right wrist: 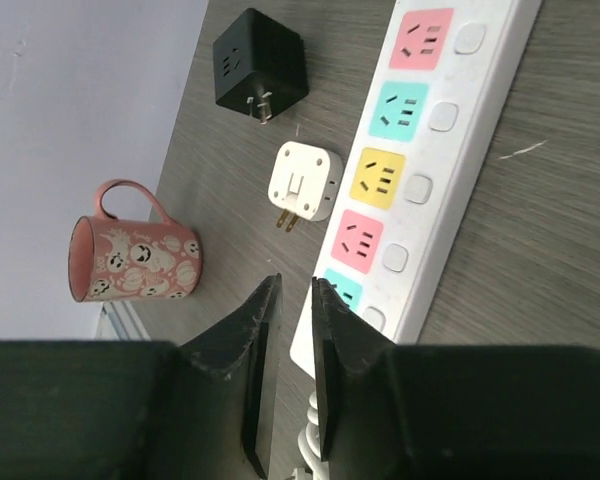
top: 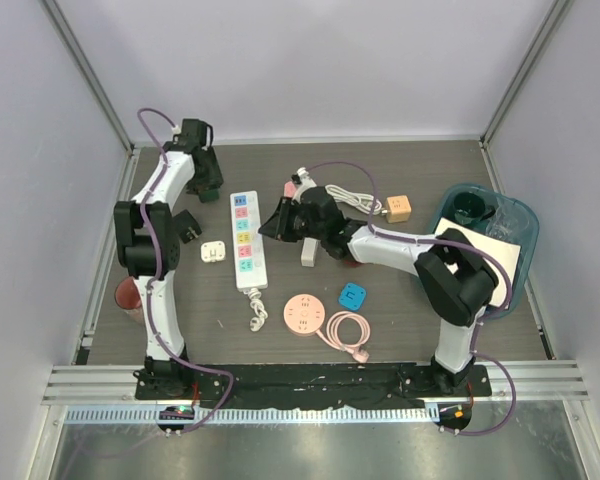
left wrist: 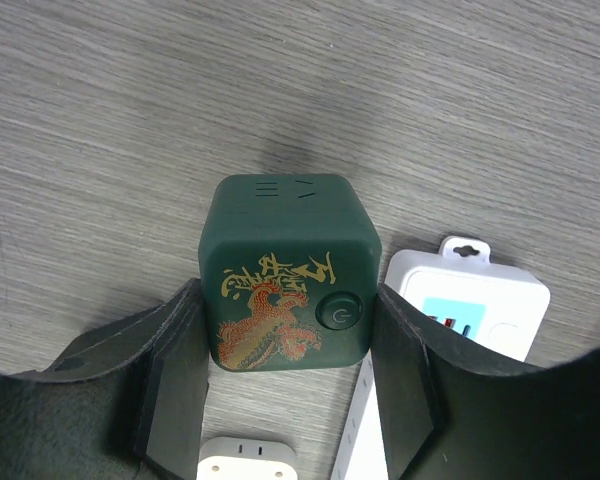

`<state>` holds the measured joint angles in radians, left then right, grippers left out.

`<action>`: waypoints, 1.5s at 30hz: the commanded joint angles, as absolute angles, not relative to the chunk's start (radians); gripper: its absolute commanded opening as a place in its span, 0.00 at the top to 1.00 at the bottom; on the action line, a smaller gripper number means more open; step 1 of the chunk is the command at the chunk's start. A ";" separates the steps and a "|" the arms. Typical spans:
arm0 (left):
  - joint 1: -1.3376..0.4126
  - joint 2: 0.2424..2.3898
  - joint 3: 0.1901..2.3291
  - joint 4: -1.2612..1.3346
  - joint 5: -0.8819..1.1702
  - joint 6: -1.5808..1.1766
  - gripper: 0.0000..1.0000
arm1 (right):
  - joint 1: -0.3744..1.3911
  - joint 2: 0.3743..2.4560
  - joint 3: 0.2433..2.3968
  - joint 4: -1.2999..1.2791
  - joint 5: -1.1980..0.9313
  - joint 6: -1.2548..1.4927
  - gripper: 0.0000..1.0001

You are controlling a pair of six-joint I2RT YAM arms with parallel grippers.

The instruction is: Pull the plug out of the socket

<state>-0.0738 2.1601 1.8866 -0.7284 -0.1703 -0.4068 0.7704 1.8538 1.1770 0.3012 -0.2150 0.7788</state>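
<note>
My left gripper (left wrist: 290,300) is shut on a dark green socket cube (left wrist: 280,240) with a gold and red dragon print. The cube is held above the table on the left (top: 206,170). No plug shows in its visible faces. The white power strip (top: 245,240) lies beside it, with its end in the left wrist view (left wrist: 470,310). Its coloured outlets (right wrist: 420,150) hold no plug. My right gripper (right wrist: 297,285) is shut and empty, and it hovers just right of the strip (top: 277,222).
A white adapter (top: 213,252) and a black cube adapter (top: 187,228) lie left of the strip. A pink mug (top: 128,295) stands at the left edge. There is also a pink round socket with cable (top: 305,313), a blue square (top: 353,296), an orange cube (top: 398,208) and a blue bin (top: 520,225).
</note>
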 commanded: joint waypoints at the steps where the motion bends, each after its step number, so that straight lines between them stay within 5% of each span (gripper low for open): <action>1: -0.057 2.172 1.933 -0.679 -0.175 -0.405 0.93 | 0.769 1.753 1.178 0.215 -0.109 0.669 0.72; 4: -0.057 2.174 1.925 -0.695 -0.173 -0.417 0.74 | 0.769 1.698 1.149 0.204 -0.081 0.658 0.63; 5: -0.057 2.172 1.928 -0.706 -0.172 -0.420 0.57 | 0.769 1.684 1.143 0.193 -0.074 0.655 0.60; 9: -0.057 2.125 1.956 -0.761 -0.173 -0.439 0.38 | 0.769 1.605 1.149 0.091 -0.026 0.617 0.47; 11: -0.058 2.054 1.953 -0.782 -0.186 -0.454 0.29 | 0.769 1.530 1.140 0.031 0.033 0.603 0.37; 13: -0.063 1.996 1.925 -0.782 -0.178 -0.463 0.16 | 0.769 1.474 1.131 -0.026 0.067 0.586 0.11; 14: -0.066 1.927 1.915 -0.779 -0.169 -0.462 0.01 | 0.769 1.412 1.117 -0.040 0.083 0.581 0.08; 16: -0.084 1.861 1.878 -0.778 -0.156 -0.462 0.00 | 0.769 1.353 1.106 -0.090 0.113 0.563 0.00; 31: -0.390 1.183 1.311 -0.450 0.267 -0.437 0.00 | 0.772 0.962 1.026 -0.390 0.262 0.601 0.00; 39: -0.446 0.876 0.950 -0.175 0.212 -0.411 0.00 | 0.772 0.792 0.948 -0.390 0.379 0.565 0.00; 45: -0.477 0.857 0.937 -0.144 0.258 -0.422 0.00 | 0.772 0.739 0.940 -0.394 0.399 0.528 0.01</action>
<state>-0.4656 0.8410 0.9142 -0.2737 0.2283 -0.4332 0.7704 0.7612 0.9466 -0.3996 0.3477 0.5663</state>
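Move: The left hand still holds the green plug just off the table; the bare spot for it is straight below, about 4 cm down. From that hand the black plug is some 6 cm left and 8 cm back, the white plug about 1 cm right and 15 cm back, and the power strip's middle 11 cm right and 13 cm back. From the empty right hand the spot is about 17 cm left and 18 cm ahead, the strip's middle 6 cm left and 4 cm ahead, 11 cm lower. Down about 1 cm first, the left hand sets the green plug on the table and opens wide to let go, then climbs and swings back and right over the power strip, about 25 cm back, tilting its fingers up and turning clockwise. Meanwhile the right hand opens fully and withdraws right, up and somewhat back from the strip, some 25 cm sideways. ##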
